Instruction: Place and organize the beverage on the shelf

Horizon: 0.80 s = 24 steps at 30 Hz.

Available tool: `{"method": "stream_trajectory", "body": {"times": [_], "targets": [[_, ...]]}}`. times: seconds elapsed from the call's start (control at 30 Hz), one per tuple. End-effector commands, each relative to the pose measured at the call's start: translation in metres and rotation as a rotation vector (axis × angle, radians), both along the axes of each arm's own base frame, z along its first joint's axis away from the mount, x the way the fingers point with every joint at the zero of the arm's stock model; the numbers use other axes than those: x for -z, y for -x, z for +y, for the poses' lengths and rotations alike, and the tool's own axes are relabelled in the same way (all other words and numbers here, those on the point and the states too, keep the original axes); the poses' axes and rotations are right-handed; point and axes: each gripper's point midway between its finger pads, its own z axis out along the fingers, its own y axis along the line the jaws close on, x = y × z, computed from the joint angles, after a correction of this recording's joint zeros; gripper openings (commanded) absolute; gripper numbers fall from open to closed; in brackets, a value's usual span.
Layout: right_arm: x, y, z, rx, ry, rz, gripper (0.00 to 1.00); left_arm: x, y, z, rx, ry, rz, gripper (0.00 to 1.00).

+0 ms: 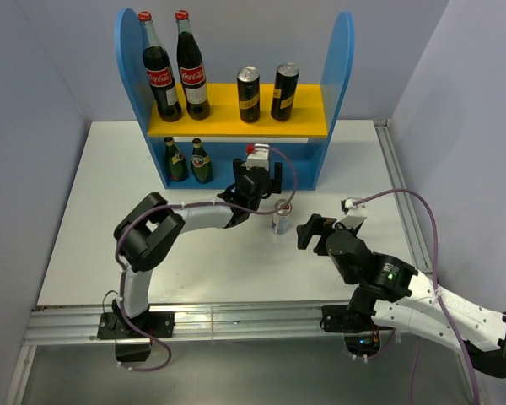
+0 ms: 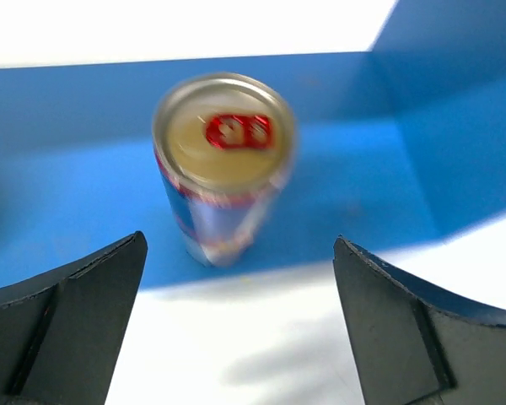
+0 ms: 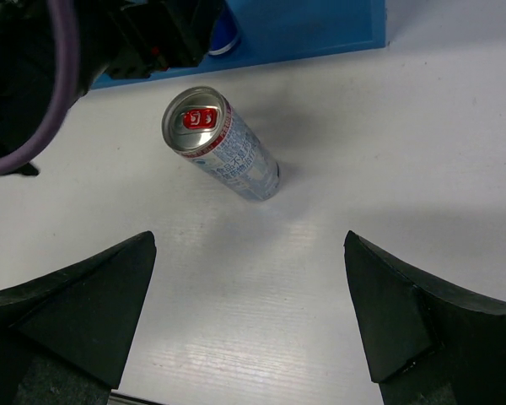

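The shelf [image 1: 337, 76] stands at the back. Its yellow upper board [image 1: 223, 120] holds two tall dark cans [image 1: 249, 94]. Two green bottles [image 1: 190, 160] stand on the lower tier at the left. In the left wrist view one slim can [image 2: 223, 164] stands upright on the blue lower board [image 2: 354, 186]. My left gripper [image 2: 239, 253] is open and empty just in front of it, and also shows in the top view [image 1: 260, 175]. A second slim can [image 1: 282, 218] stands on the table, also seen in the right wrist view [image 3: 223, 156]. My right gripper [image 3: 249, 240] is open, empty and a little short of it.
Two red-capped cola bottles [image 1: 175, 72] stand at the left of the upper board. The left arm [image 1: 194, 215] reaches across the table toward the shelf's middle. A purple cable [image 1: 288, 181] loops beside the table can. The table's right edge has a metal rail [image 1: 401, 194].
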Motion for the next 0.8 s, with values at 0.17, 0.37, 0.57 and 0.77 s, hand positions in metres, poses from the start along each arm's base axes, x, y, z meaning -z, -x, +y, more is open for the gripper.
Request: {"method": "stream_trajectory", "body": {"times": [0.17, 0.37, 0.57, 0.77], "targets": [[-0.004, -0.006, 0.005, 0.015, 0.007, -0.012, 1.0, -0.051, 0.053, 0.02, -0.017, 0.063, -0.048, 0.99], [0.022, -0.008, 0.032, -0.064, 0.041, 0.05, 1.0, -0.067, 0.106, 0.066, -0.061, 0.079, 0.024, 0.99], [0.057, -0.017, 0.062, -0.072, 0.017, 0.107, 1.0, -0.09, 0.158, 0.136, -0.138, 0.099, 0.098, 0.99], [0.064, -0.04, 0.079, -0.03, 0.079, 0.097, 1.0, -0.13, 0.213, 0.195, -0.13, 0.224, 0.113, 0.99]]}}
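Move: The silver can still on the table stands about 10 cm ahead of the right hand, 7 cm to its left and 12 cm lower. The left hand has it 9 cm back, 6 cm right and 5 cm below. The blue can already on the lower shelf is 7 cm straight ahead of the left hand and 3 cm lower, with the nearer green bottle about 16 cm left of that can, level with it. Open right hand sinks about 9 cm and leftward towards the silver can; open left retreats back, left, up. ##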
